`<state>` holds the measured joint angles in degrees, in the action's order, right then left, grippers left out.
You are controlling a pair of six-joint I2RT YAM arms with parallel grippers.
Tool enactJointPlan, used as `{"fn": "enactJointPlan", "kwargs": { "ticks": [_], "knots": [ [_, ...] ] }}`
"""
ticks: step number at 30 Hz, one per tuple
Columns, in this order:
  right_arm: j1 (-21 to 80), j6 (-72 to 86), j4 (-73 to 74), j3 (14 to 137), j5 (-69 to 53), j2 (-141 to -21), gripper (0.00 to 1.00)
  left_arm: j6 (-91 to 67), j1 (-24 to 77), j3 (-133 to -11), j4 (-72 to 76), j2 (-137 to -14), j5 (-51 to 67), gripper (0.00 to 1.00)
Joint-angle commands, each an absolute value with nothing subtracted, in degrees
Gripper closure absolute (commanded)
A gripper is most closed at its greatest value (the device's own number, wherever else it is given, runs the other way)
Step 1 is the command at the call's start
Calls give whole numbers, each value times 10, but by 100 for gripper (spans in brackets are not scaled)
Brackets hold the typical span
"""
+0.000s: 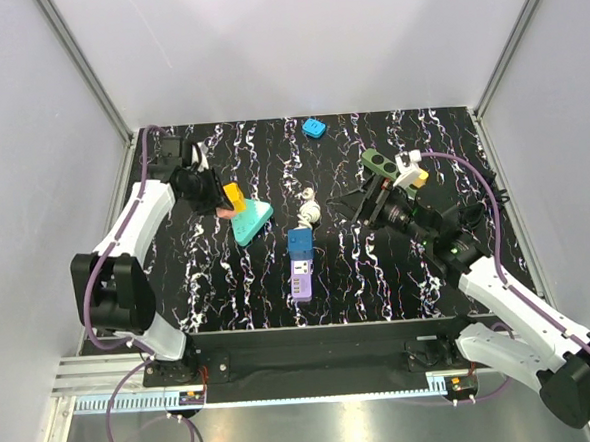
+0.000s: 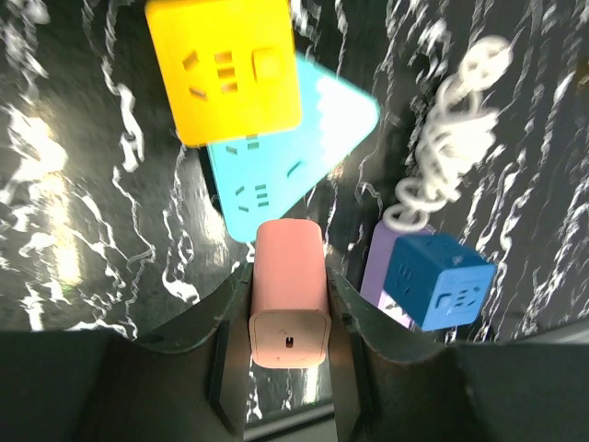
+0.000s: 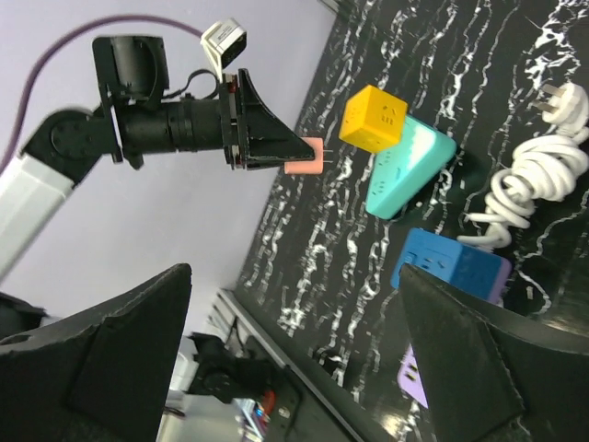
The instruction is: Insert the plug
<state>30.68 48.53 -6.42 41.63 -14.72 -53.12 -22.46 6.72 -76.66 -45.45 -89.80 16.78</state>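
A pink plug [image 2: 290,295] is pinched between the jaws of my left gripper [image 2: 288,278], which is shut on it. Its front end points at the teal triangular socket block [image 2: 294,157], just short of that block's near edge. A yellow cube socket [image 2: 225,69] sits on top of the teal block. In the top view the left gripper [image 1: 217,201] hovers at the left side of the yellow cube [image 1: 234,196] and the teal block [image 1: 253,222]. My right gripper [image 1: 362,201] hangs wide open above the right part of the table, with nothing between its fingers.
A blue cube socket [image 1: 300,243] rests on a purple power strip [image 1: 301,278] mid-table, with a coiled white cable [image 1: 309,210] behind it. A small blue piece [image 1: 314,128] lies at the back. A green block [image 1: 378,162] sits beside the right arm.
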Motion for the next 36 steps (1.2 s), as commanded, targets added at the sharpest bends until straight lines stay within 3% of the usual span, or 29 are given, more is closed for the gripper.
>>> {"fn": "enactJointPlan", "kwargs": {
  "ticks": [1, 36],
  "knots": [
    [297, 421, -37, 425, -184, -530, 0, -220, 73, -765, -458, -894, 186, 100],
    [289, 359, -42, 417, -144, -528, 0, -284, 102, -754, -407, -1027, 118, 100]
  ]
}}
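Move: The teal block, which the pink plug held in the left gripper is headed for, lies about 4 cm ahead, 5 cm to the right and 12 cm below that gripper. The yellow cube is 8 cm ahead, 1 cm right and 9 cm lower. The blue cube sits some 15 cm right and 2 cm back, the white coil 17 cm right and 6 cm ahead, both 12 cm down. From the right gripper, the teal block is about 12 cm ahead, 21 cm left and 26 cm below. Lower the left gripper about 8 cm, almost straight down and only slightly to the right, taking the pink plug down beside the yellow cube towards the near end of the teal block. Go gently for the first 2 cm, then sink faster and ease off. Meanwhile tip the fingers some 10 degrees nearer to vertical and keep the grip closed on the plug. ##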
